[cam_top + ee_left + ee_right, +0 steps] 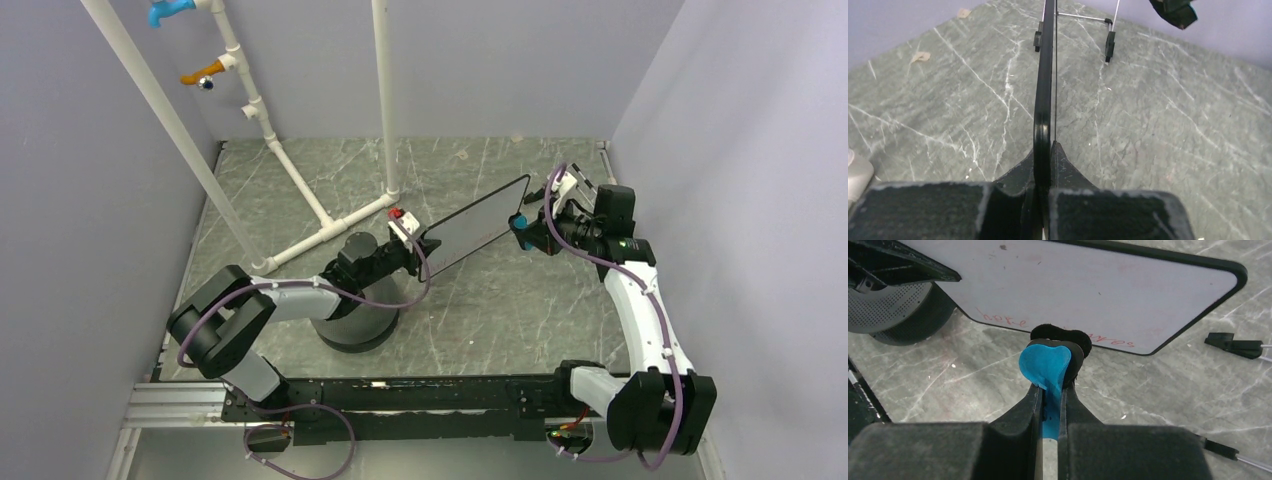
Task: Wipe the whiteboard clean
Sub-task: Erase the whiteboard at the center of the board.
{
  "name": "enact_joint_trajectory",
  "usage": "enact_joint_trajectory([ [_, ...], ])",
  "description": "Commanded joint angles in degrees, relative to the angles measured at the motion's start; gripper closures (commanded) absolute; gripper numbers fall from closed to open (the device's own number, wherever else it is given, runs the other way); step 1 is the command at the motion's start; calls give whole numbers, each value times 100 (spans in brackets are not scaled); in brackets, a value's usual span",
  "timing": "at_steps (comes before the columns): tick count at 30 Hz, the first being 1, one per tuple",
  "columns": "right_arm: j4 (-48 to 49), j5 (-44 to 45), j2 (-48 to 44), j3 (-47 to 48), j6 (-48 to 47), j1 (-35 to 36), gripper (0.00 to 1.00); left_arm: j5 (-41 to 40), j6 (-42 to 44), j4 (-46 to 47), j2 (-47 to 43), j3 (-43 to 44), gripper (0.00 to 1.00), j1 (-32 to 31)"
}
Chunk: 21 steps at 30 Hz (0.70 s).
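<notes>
The whiteboard (478,224) is held up off the table, tilted, its white face toward the top camera. My left gripper (413,246) is shut on its left end. Seen from the left wrist, the board (1044,75) is edge-on, clamped between the jaws of the left gripper (1048,152). In the right wrist view its white face (1088,285) carries faint red handwriting (1108,340) along the lower edge. My right gripper (1050,387) is shut on a blue-and-black eraser (1047,362), whose black felt touches that lower edge. From the top, the right gripper (525,230) is at the board's right end.
A black round perforated disc (355,320) sits under the left arm and also shows in the right wrist view (893,305). A white pipe frame (300,190) stands at the back left. Small black clips on thin wire (1233,345) lie on the marble table (500,310). Walls close in on both sides.
</notes>
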Motion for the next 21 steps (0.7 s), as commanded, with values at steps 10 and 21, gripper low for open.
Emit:
enact_joint_trajectory([
  [10, -433, -515, 45, 242, -268, -145, 100, 752, 1301, -1432, -27, 386, 68, -58],
  [21, -601, -666, -18, 277, -363, -198, 100, 974, 928, -3470, -527, 1534, 61, -9],
])
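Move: The left gripper is pinching the left end of the tilted whiteboard, whose middle lies about 8 cm to its right, 5 cm ahead and slightly below. From that hand, the eraser in the other gripper is roughly 17 cm right and 3 cm ahead, about level. The dark disc lies some 18 cm left, 11 cm back and 15 cm below. From the right gripper, the board's middle is about 12 cm left, 2 cm ahead and a little lower. Open the left gripper to a little over a third, freeing the whiteboard's end. Sink about 4 cm with the spread fingers around the frame while drawing back 2 cm, then rise most of the way again, edging right. Roll the hand's left side up some 15 degrees and turn it slightly clockwise. Keep the right grip on the eraser, easing that hand slightly back and down. ##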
